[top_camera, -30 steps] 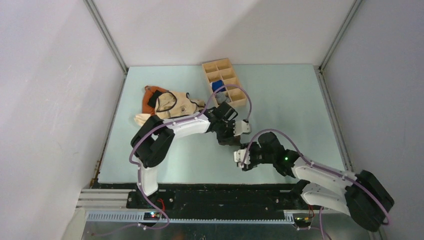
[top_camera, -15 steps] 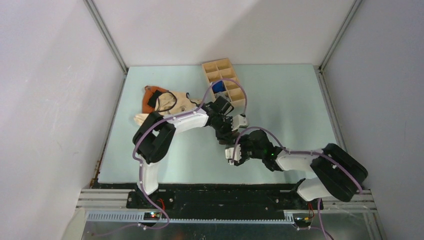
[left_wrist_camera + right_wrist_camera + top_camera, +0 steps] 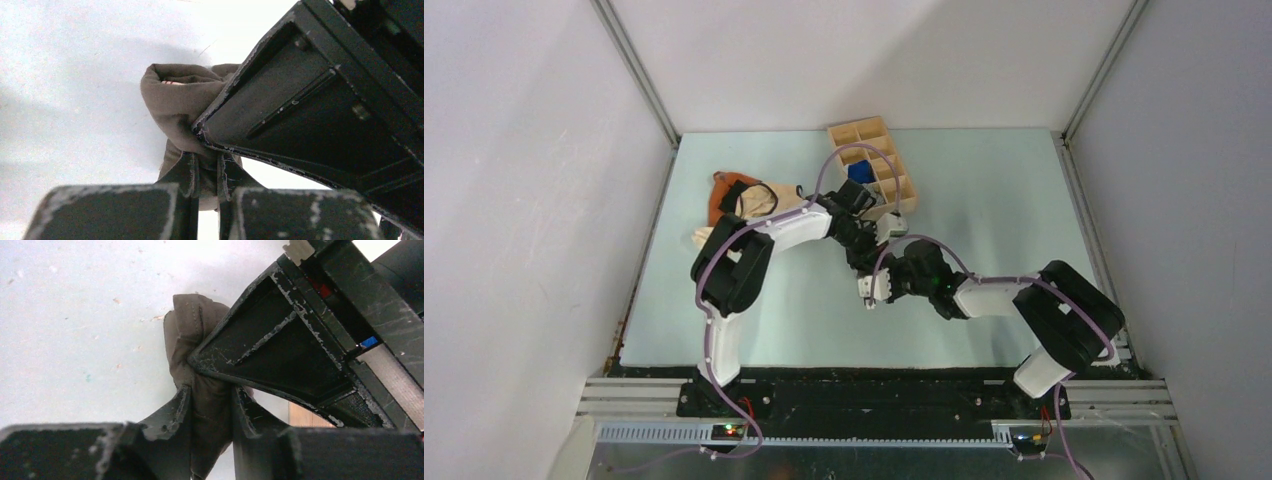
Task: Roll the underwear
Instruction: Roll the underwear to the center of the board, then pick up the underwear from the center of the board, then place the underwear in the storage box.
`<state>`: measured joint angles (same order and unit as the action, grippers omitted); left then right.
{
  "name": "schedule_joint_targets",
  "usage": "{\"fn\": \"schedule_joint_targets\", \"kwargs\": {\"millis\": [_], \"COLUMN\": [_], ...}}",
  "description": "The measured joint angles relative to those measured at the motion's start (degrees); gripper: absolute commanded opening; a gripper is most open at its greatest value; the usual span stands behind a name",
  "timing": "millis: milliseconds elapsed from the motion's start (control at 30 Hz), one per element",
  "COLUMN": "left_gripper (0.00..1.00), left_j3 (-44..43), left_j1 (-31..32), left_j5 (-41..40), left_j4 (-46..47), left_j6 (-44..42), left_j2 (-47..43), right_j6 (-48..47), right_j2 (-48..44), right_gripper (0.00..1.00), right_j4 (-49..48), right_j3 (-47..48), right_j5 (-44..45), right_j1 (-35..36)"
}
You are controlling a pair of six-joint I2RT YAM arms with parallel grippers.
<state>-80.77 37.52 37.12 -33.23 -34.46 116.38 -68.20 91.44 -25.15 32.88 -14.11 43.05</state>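
The underwear (image 3: pixel 175 100) is a bunched, dark olive-brown bundle held just above the pale table between my two grippers. My left gripper (image 3: pixel 207 167) is shut on its lower fold, and the right arm's black finger (image 3: pixel 300 110) presses in from the upper right. In the right wrist view the underwear (image 3: pixel 192 335) hangs as a narrow twisted wad, with my right gripper (image 3: pixel 210 400) closing on a thick strip of it. In the top view the left gripper (image 3: pixel 864 255) and the right gripper (image 3: pixel 874 290) meet near the table's middle and hide the fabric.
A wooden compartment box (image 3: pixel 874 165) stands at the back centre with a small blue roll (image 3: pixel 858 172) in one cell, close behind the left wrist. A cream-and-orange garment (image 3: pixel 749 200) lies at the back left. Grey walls enclose the table.
The right gripper has moved left and away from the bases, staying close to the left one. The right gripper's jaws closed in on the fabric. The left grip has not changed.
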Motion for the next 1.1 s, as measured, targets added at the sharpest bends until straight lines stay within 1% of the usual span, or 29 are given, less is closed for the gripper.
{"fn": "schedule_joint_targets", "kwargs": {"millis": [33, 100, 133, 167, 200, 233, 267, 300, 333, 400, 500, 700, 800, 933, 1100], "left_gripper": [0.03, 0.16, 0.32, 0.42, 0.72, 0.86, 0.96, 0.98, 0.99, 0.99, 0.99, 0.99, 0.99, 0.99, 0.99], "left_j3": [-0.3, -0.9, -1.2, -1.4, -1.5, -1.6, -1.7, -1.7, -1.7, -1.5, -1.5, -0.9, 1.3, 7.1, 13.1], "left_j1": [-0.5, -1.5, -2.0, -2.4, -2.8, -3.1, -3.5, -3.8, -4.7, -6.3, -9.5, -19.5, -21.8, -22.1, -22.1], "left_j5": [0.2, 0.4, 0.6, 0.6, 0.7, 0.9, 1.7, 2.0, 2.8, 4.7, 5.5, 5.3, 5.2, 5.3, 4.8], "left_j4": [-0.3, -1.0, -1.4, -1.6, -1.6, -1.5, -1.8, -2.7, -3.5, -4.7, -8.1, -10.6, -10.8, -11.0, -11.9], "left_j6": [0.0, 0.0, 0.0, 0.1, 0.2, 0.5, 1.2, 1.8, 3.2, 5.2, 9.0, 12.7, 13.5, 14.1, 14.1], "left_j2": [0.2, 0.5, 0.6, 0.7, 0.7, 0.8, 0.8, 0.7, 0.7, 0.5, -1.2, -11.4, -16.7, -22.2, -26.9], "right_j6": [0.0, -0.1, -0.3, -0.6, -0.9, -1.0, -1.0, -0.9, -0.9, -0.5, 0.8, 0.2, -2.6, -6.8, -10.4], "right_j2": [0.7, 1.7, 2.1, 2.6, 2.8, 3.0, 3.1, 3.1, 3.1, 2.8, 0.7, -3.6, -3.2, 0.9, 12.6], "right_gripper": [0.18, 0.05, 0.00, 0.00, 0.00, 0.00, 0.00, 0.00, 0.00, 0.00, 0.00, 0.00, 0.00, 0.00, 0.00], "right_j4": [1.5, 4.5, 5.7, 7.5, 8.5, 10.1, 11.5, 14.2, 15.7, 20.1, 30.0, 49.2, 56.8, 64.6, 70.3], "right_j3": [1.5, 4.5, 5.6, 7.0, 7.8, 8.7, 9.5, 10.5, 10.9, 13.0, 17.6, 29.7, 36.2, 46.0, 61.8], "right_j5": [0.0, -0.1, -0.1, -0.1, -0.3, -0.4, -0.7, -1.2, -2.1, -3.8, -6.6, -9.4, -9.5, -8.5, -4.8], "right_j1": [-0.1, -0.2, -0.2, -0.3, -0.3, -0.4, -0.5, -0.8, -1.1, -2.2, -4.6, -11.0, -13.8, -18.6, -23.8]}}
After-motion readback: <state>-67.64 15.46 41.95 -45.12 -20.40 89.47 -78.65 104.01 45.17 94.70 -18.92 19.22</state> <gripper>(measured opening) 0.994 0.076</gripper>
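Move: Between the two nearly touching grippers sits the rolled underwear, still pinched in the left hand, its middle about 1 cm to that hand's right and level with it. From the right hand, the roll's middle is some 1 cm ahead and 2 cm to the left, between fingers that aren't yet shut. The divided box's middle stands roughly 24 cm ahead of the right hand, about level sideways and 2 cm lower; the tan clothes lie 15 cm ahead and 22 cm left of the left hand. Taking over the roll, the right hand shuts its fingers on it while both hands ease about 2 cm forward and left; the left then opens wide, lets go and backs off some 13 cm left and 10 cm up, turning about 30 degrees counter-clockwise. The right keeps its pinch, lifts about 13 cm while drawing right, then swings forward past the box's near right corner. ##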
